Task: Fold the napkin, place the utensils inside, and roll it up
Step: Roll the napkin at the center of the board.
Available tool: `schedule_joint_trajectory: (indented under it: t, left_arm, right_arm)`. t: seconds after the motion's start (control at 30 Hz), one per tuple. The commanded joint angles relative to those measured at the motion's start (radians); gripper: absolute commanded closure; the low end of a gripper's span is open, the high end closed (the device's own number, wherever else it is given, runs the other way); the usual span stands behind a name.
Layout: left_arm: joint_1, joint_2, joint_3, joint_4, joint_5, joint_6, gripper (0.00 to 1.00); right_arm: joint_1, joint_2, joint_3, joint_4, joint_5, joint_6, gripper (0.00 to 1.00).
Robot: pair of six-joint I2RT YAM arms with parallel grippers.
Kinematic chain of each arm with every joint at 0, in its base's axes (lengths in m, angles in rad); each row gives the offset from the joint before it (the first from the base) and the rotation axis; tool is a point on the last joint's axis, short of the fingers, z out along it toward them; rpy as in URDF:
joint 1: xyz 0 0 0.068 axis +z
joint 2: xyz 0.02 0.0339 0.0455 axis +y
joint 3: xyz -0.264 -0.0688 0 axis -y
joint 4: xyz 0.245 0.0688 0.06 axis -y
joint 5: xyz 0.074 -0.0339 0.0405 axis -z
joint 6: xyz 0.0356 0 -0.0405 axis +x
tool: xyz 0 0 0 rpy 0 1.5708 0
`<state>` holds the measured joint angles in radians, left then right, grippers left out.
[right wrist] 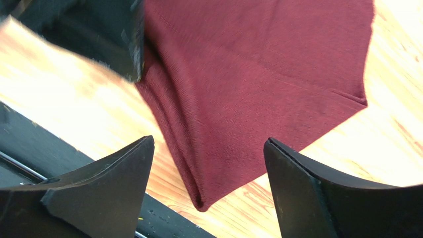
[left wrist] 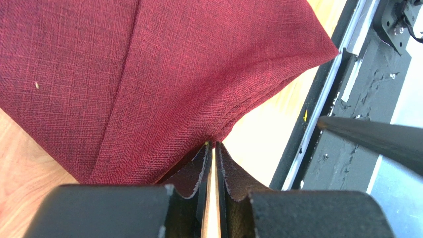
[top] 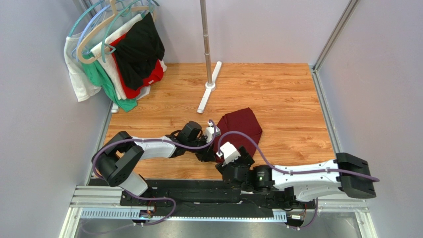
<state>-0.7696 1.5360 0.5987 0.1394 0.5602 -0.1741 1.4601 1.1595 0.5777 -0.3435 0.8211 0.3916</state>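
Observation:
The dark maroon napkin [top: 243,126] lies folded on the wooden table, with its near corner between the two arms. In the left wrist view the napkin [left wrist: 174,74] fills most of the frame, and its creases run down to my left gripper [left wrist: 214,145], which is shut on the cloth's near edge. My right gripper [right wrist: 208,144] stands wide open just above the napkin [right wrist: 258,74], its fingers either side of the folded corner without touching it. From above, the left gripper [top: 208,151] and right gripper [top: 231,153] sit close together at the napkin's near side. The utensils are out of view.
Garments on hangers [top: 119,54] hang at the back left. A metal pole on a white foot [top: 207,59] stands at the back centre. The black mounting rail [top: 198,191] runs along the table's near edge, close to the napkin corner. Grey walls close in both sides.

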Motion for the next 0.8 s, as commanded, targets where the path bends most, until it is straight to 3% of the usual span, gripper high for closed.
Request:
schedule_joint_trajectory:
  t: [0.0, 0.33, 0.77]
  left_arm:
    - [0.006, 0.007, 0.038, -0.006, 0.026, -0.024, 0.86]
    - [0.010, 0.004, 0.052, -0.029, 0.026, -0.033, 0.86]
    - [0.015, 0.000, 0.061, -0.044, 0.029, -0.036, 0.85]
  right_arm:
    - [0.022, 0.107, 0.050, 0.050, -0.014, -0.049, 0.16]
    - [0.023, 0.229, 0.070, 0.155, -0.080, -0.161, 0.30]
    - [0.022, 0.316, 0.059, 0.182, -0.102, -0.171, 0.43]
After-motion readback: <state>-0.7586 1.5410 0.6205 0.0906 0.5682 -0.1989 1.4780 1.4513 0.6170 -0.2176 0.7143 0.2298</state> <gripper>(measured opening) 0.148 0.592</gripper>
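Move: The rolled left edge of the napkin, the stretch I'm going for, lies about 6 cm below my right hand, some 2 cm left and 1 cm back. The napkin's near corner is about 5 cm back and 1 cm right of that hand, and the flat part's middle about 11 cm ahead and 3 cm right, both some 7 cm lower. From my left hand, already at the roll, that stretch is about 6 cm right and 3 cm back. I drop my right hand about 5 cm onto the rolled edge, shifting some 2.5 cm left towards my left fingers, so that my fingertips come down on either side of the roll. On the way the wrist rolls left side down and turns a little counter-clockwise, some 15 degrees in all, and the fingers narrow from wide open to just over half. My left hand stays put, nearly shut, with its tips still at the roll. ##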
